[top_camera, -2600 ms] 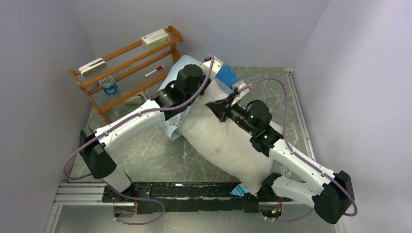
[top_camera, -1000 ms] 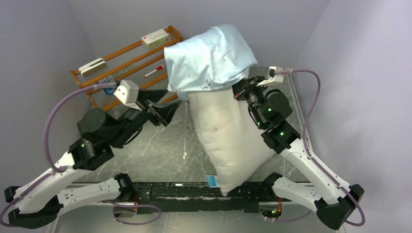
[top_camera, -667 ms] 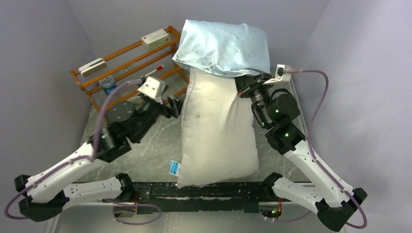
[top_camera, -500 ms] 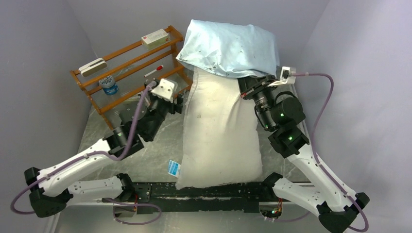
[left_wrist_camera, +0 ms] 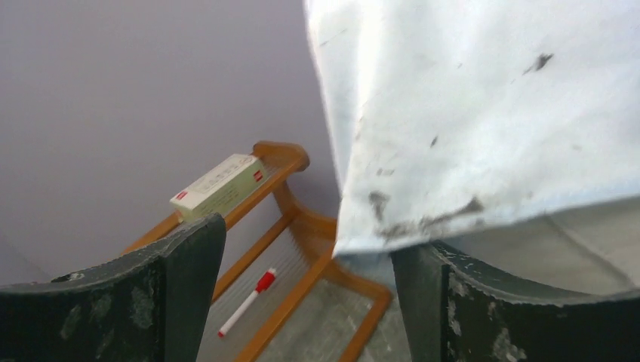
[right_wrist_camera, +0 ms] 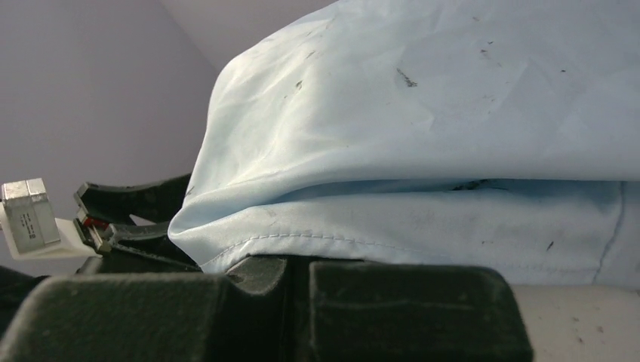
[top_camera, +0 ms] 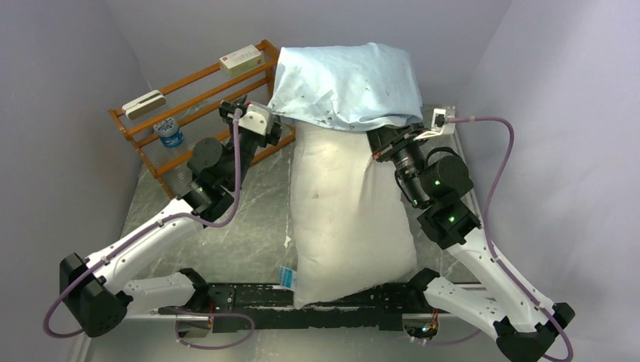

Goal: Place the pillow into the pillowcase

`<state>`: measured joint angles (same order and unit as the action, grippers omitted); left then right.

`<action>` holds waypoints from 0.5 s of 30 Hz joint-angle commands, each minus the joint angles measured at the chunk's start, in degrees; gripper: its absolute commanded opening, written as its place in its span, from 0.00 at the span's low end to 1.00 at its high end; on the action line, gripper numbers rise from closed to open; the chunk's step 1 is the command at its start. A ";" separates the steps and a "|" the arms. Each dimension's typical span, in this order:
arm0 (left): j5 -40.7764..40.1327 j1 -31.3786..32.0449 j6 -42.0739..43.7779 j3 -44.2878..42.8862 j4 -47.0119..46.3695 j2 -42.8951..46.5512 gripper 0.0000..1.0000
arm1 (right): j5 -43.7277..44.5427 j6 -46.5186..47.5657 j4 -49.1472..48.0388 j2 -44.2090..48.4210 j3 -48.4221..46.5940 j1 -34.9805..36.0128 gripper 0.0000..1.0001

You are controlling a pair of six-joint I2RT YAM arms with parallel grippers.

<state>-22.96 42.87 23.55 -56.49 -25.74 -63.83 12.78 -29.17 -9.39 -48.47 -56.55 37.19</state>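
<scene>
The white pillow (top_camera: 351, 215) stands upright, its blue tag (top_camera: 286, 276) near the bottom left. The pale blue pillowcase (top_camera: 347, 79) is draped over its top end. My right gripper (top_camera: 379, 143) is shut on the pillowcase's lower hem at the pillow's right side; in the right wrist view the stitched hem (right_wrist_camera: 340, 237) runs into the closed jaws of that gripper (right_wrist_camera: 298, 290). My left gripper (top_camera: 281, 130) is open at the pillowcase's left edge. In the left wrist view the case's corner (left_wrist_camera: 362, 237) hangs by the right finger (left_wrist_camera: 468, 302), not pinched.
A wooden rack (top_camera: 198, 96) stands at the back left, close behind my left gripper. It holds a white box (top_camera: 241, 59), a red-capped marker (top_camera: 238, 111), a bottle (top_camera: 170, 133) and a white block (top_camera: 143, 102). Walls close in on three sides.
The pillow went from lying on the table to standing with the case over its top. My left gripper let go, swung out left, then came back up to the case's left edge.
</scene>
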 commanded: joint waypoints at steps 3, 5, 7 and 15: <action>13.84 -1.21 -0.10 -1.22 -5.40 -2.87 0.85 | -2.67 -3.70 -11.80 3.09 -1.72 -0.19 0.00; 15.33 -1.26 0.12 -1.63 -5.89 -4.24 0.82 | -3.21 -4.26 -12.46 2.69 -1.77 -0.18 0.00; 14.51 -1.23 0.76 -2.49 -5.49 -5.50 0.69 | -3.41 -4.69 -12.73 2.15 -1.92 -0.14 0.00; 24.60 1.28 0.11 3.43 -5.20 -0.57 0.05 | 5.55 -5.96 -19.19 -1.93 2.77 -0.12 0.00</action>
<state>-6.50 42.15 23.70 -56.45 -28.91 -68.49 12.95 -32.56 -12.01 -49.12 -54.70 37.19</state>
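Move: The pillowcase's near left corner is just in front of the left hand's open fingers, about 2 cm ahead, 4 cm to the right and a touch higher. The middle of the hanging pillow is some 19 cm back, 15 cm right and 15 cm lower; the box on the rack stands roughly 14 cm ahead, 9 cm left and 12 cm below. From the right hand, which already holds the hem, that left corner lies about 17 cm left and 4 cm ahead, slightly lower. Fingers wide open, the left hand sweeps about 6 cm to the right onto the loose corner of the case, sinking slightly and swinging some 15 degrees clockwise, then snaps nearly shut in the second half and pinches the hem beside the pillow. The right hand stays almost in place, keeping its closed grip on the right end of the hem. ##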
